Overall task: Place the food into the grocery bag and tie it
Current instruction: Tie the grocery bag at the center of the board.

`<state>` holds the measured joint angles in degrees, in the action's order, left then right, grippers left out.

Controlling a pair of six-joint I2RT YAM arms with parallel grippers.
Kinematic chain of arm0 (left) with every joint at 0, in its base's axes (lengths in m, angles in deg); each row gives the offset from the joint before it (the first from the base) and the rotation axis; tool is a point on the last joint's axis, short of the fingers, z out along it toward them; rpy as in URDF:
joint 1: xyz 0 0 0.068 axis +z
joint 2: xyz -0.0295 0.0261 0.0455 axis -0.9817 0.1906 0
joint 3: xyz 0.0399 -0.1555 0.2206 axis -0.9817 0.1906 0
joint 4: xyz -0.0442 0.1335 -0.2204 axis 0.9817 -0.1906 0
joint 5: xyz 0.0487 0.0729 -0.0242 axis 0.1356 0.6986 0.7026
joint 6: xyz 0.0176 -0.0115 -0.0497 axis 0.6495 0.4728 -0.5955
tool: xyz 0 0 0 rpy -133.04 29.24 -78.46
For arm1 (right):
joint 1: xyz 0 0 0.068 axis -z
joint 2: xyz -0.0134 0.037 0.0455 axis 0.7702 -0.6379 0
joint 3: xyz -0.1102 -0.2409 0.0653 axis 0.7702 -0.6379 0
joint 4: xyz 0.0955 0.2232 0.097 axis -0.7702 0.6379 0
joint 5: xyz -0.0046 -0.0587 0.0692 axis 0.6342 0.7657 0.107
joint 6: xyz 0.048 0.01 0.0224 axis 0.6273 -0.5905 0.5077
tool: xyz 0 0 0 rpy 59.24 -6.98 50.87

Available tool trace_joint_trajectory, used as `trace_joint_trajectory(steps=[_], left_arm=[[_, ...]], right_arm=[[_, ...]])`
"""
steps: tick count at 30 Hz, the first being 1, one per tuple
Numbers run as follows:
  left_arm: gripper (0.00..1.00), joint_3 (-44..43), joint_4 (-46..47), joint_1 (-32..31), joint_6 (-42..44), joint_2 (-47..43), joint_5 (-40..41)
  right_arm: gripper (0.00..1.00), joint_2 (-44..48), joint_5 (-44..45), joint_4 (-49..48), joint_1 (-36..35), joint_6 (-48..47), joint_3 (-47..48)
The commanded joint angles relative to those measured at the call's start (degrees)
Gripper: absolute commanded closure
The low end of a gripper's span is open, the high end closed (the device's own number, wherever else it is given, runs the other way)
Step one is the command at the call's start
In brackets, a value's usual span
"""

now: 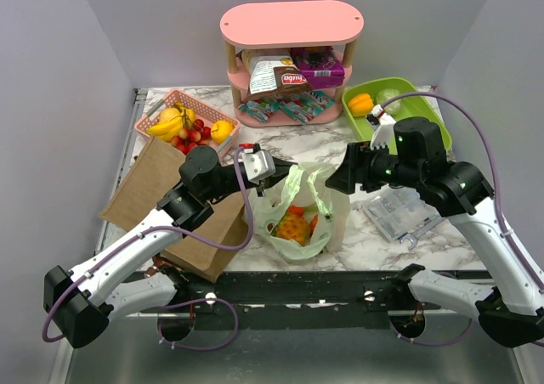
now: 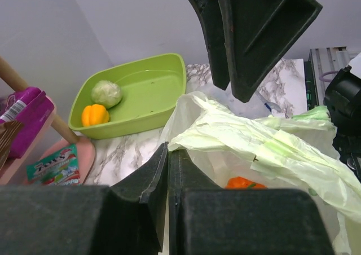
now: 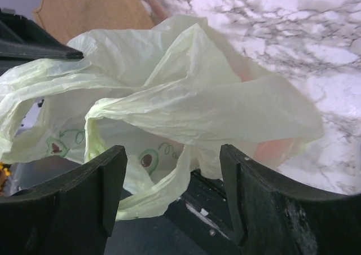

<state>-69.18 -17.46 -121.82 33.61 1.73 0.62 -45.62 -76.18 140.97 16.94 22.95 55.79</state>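
Observation:
The pale-green grocery bag (image 1: pixel 304 207) stands at the table's near middle, its mouth loosely open. Orange and red food (image 1: pixel 294 225) lies inside, and an orange piece (image 2: pixel 242 183) shows in the left wrist view. My left gripper (image 1: pixel 269 180) sits at the bag's left rim. Its jaws (image 2: pixel 167 152) are pressed together with the bag's edge (image 2: pixel 186 136) coming out at the tips. My right gripper (image 1: pixel 334 178) is at the bag's right side. It stands open (image 3: pixel 172 173), and a loop handle (image 3: pixel 163 181) hangs between its fingers, untouched. A snack pack (image 1: pixel 276 75) and a purple box (image 1: pixel 320 64) are on the shelf.
A pink shelf (image 1: pixel 291 23) stands at the back. The green tray (image 1: pixel 425 105) at the back right holds a yellow pepper (image 1: pixel 361 104) and a cabbage (image 2: pixel 106 92). A pink basket (image 1: pixel 155 115) of fruit and a brown paper bag (image 1: pixel 157 193) lie left. Clear packaging (image 1: pixel 399 216) lies right.

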Motion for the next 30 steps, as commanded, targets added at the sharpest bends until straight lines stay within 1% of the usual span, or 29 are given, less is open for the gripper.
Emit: trace_joint_trajectory(steps=[1, 12, 14, 15, 17, 21, 24, 26, 30], left_arm=[[0.93, -1.24, 3.38, 0.44, -2.11, -0.66, -1.75], [0.95, -0.17, 4.15, 0.46, -3.29, -1.86, -0.60], [0.96, -0.05, 4.41, 0.51, -3.46, -1.98, -0.56], [0.96, -0.04, 4.51, 0.49, -3.54, -1.90, -0.58], [0.96, -0.15, 4.73, 0.50, -3.78, -1.92, -0.34], [0.96, -0.05, 5.25, 0.53, -4.34, -1.86, -0.25], [0.96, 0.08, 5.72, 0.50, -4.70, -1.90, -0.06], [0.97, 0.12, 5.96, 0.53, -5.03, -1.90, 0.66], [0.98, -0.13, 6.27, 0.53, -6.05, -1.79, 3.26]], right_arm=[[0.25, 0.10, 7.47, -0.04, -0.32, -1.92, 1.57], [0.23, -3.80, 0.44, -7.33, -0.32, -4.50, -0.14], [0.23, -4.60, -0.74, -7.77, -0.32, -5.43, -0.14], [0.25, -5.01, -0.87, -7.82, -0.30, -5.74, -0.15], [0.33, -5.49, -1.13, -8.21, -0.32, -6.21, -0.44], [0.66, -5.22, -2.56, -9.42, -0.32, -6.46, -2.03], [0.85, -4.53, -4.17, -9.91, -0.33, -6.05, -3.06], [0.92, -3.83, -4.71, -9.75, -0.32, -5.75, -3.30], [0.97, -2.56, -7.82, -7.56, -0.32, -5.95, -3.31]])
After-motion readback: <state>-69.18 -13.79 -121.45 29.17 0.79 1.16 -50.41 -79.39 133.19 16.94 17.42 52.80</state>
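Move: The bag's right handle stands in front of the right hand's open fingers, about 2 cm ahead, 2 cm to the left and 2 cm below. From that hand, the left gripper's tips, shut on the left handle, are some 8 cm left, 3 cm ahead and 2 cm higher; the pineapple in the bag lies around 9 cm left, 5 cm back and 20 cm down. From the left hand, the right handle is about 6 cm right, 1 cm back and 4 cm lower. Forward some 3 cm and then left about 2 cm, the right hand works its open fingers into the bag's right side, then dips a couple of centimetres and shuts them, pinching the plastic by the handle while easing back slightly. The left hand keeps its pinch on the left handle and rises about 2 cm, barely tilting. ##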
